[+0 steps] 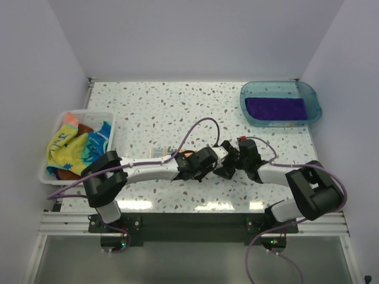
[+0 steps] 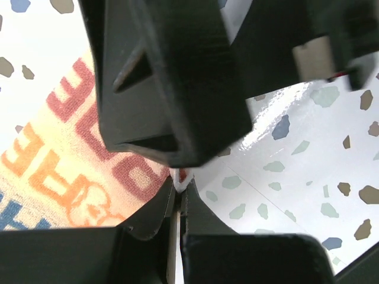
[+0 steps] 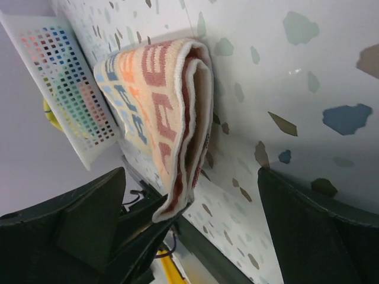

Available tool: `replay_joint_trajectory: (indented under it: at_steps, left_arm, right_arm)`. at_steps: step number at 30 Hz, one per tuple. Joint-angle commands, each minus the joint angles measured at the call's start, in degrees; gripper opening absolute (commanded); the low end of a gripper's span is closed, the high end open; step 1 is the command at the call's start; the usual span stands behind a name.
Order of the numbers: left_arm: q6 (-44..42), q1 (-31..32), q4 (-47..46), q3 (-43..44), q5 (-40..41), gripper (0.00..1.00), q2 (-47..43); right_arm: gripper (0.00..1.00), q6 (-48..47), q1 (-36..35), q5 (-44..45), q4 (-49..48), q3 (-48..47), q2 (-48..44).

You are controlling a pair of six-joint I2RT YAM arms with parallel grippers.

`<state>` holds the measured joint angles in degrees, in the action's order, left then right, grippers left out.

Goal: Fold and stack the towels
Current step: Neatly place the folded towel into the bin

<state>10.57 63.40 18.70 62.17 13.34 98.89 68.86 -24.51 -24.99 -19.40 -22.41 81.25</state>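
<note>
A folded white towel with coloured lettering (image 3: 155,89) lies on the speckled table, mostly hidden under the arms in the top view (image 1: 159,152). My left gripper (image 2: 180,180) is shut on that towel's corner, lifting the edge. My right gripper (image 3: 192,171) is open just beside it, its fingers (image 3: 89,219) wide either side of the pinched corner without touching it. Both grippers meet mid-table (image 1: 228,161). A purple towel (image 1: 275,107) lies flat in the blue tray (image 1: 314,97). A yellow and blue towel (image 1: 74,148) is heaped in the white basket (image 1: 59,127).
The blue tray stands at the back right and the white perforated basket (image 3: 65,77) at the left edge. White walls close in the table on three sides. Purple cables loop over both arms.
</note>
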Motion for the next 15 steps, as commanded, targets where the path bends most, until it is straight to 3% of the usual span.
replay_joint_trajectory:
  at_steps: [1,9,10,15]
  left_arm:
    - [1.6,-0.6,-3.3,-0.8,-0.2,0.00,-3.7]
    - [2.5,-0.6,-3.8,-0.6,-0.6,0.00,-4.1]
    - [2.7,-0.6,-3.9,-0.5,-0.7,0.00,-4.1]
    - [3.7,-0.6,-3.8,-0.3,-1.5,0.00,-2.8]
  right_arm:
    - [0.98,2.3,-1.6,5.0,-1.2,0.0,4.9]
    - [0.89,3.5,-4.8,6.5,-6.4,-2.7,13.0]
    - [0.81,3.7,-4.9,6.4,-7.1,-3.0,13.7]
    - [0.61,1.5,-5.0,6.3,-6.6,-5.6,15.3]
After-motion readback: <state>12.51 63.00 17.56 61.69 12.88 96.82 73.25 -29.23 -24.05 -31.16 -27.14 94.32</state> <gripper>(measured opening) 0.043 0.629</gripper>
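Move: The folded towel's right end, propped up at its near corner by the left gripper, lies about 5 cm to the right hand's left, 2 cm farther out and 1 cm lower. The left fingertips holding that corner are some 5 cm to the left of the right hand and 4 cm back. The blue bin with the purple towel is roughly 22 cm ahead and 24 cm to the right. From the left hand, the towel's end is about 6 cm ahead and level sideways. The right hand, wide open at first, slides about 4 cm to its left and 2 cm forward, bringing the towel's raised right end in between its fingers, then sinks about 1 cm late on while the fingers close by roughly a third without shutting on the cloth. Meanwhile the left hand keeps its pinch on the near corner and lifts it a little over 1 cm, then holds nearly still to present the end. ##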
